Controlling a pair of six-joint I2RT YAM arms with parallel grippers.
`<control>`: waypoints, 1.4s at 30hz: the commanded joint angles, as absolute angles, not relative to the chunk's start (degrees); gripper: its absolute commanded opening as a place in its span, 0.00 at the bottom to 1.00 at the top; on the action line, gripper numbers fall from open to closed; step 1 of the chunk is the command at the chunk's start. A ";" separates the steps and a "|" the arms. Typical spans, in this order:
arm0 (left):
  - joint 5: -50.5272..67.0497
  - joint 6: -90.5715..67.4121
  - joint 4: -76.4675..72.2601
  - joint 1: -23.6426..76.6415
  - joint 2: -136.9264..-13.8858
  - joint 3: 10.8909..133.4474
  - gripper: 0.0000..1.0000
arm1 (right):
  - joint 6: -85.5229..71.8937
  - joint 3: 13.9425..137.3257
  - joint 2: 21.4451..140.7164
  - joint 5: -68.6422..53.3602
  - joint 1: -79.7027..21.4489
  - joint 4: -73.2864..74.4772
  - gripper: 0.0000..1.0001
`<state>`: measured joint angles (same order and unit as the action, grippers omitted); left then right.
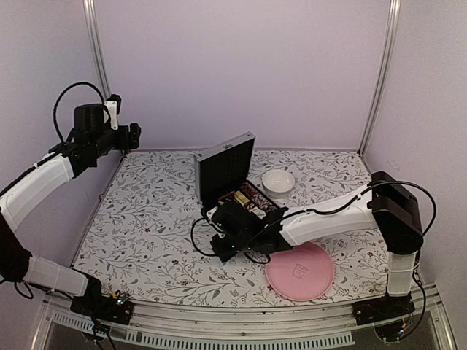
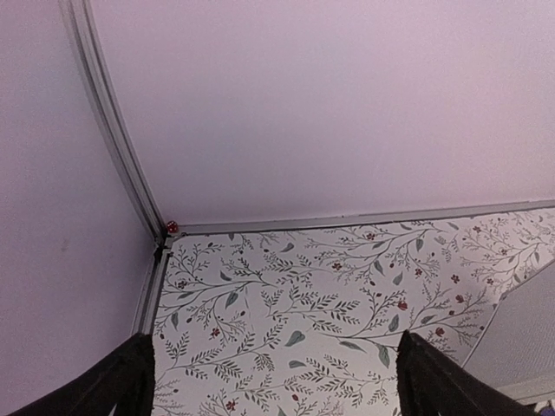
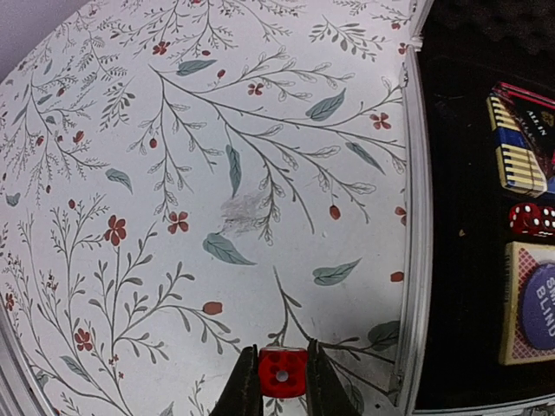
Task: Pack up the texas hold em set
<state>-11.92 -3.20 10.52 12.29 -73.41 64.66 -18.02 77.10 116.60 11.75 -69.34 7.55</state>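
The texas hold em set is a silver briefcase [image 1: 225, 169] standing open mid-table, lid upright, black lining showing. In the right wrist view its metal rim [image 3: 420, 217] runs down the right side. Inside lie a card deck [image 3: 520, 143], red dice [image 3: 531, 218] and a blue blind chip [image 3: 542, 303]. My right gripper [image 3: 282, 364] is shut on a red die [image 3: 282, 380], just above the tablecloth left of the case rim; from above it sits at the case's front left [image 1: 221, 244]. My left gripper [image 1: 134, 135] hangs high at the back left, open and empty [image 2: 276, 386]. A small red die [image 2: 172, 226] lies in the back-left corner.
A white bowl [image 1: 278, 181] stands right behind the case. A pink plate [image 1: 300, 270] lies at the front right, under the right arm. Lilac walls and metal posts [image 2: 113, 130] close in the flowered tablecloth.
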 commanded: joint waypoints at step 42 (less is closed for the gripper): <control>-10.22 -4.54 11.73 12.64 -74.36 66.37 0.97 | -19.63 84.91 120.54 7.18 -54.82 12.72 0.05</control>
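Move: The right hand already holds a red die just outside the open case. The dice row inside lies about 15 cm ahead and 6 cm to its right, some 2 cm lower. The card decks are roughly 18 cm ahead and 3 cm right, the blind button about 13 cm ahead and 9 cm right. From the idle left hand, the dice row is about 36 cm right, 5 cm back and 27 cm below. The right hand carries the pinched die about 12 cm forward, swinging right then back left, over the case. ##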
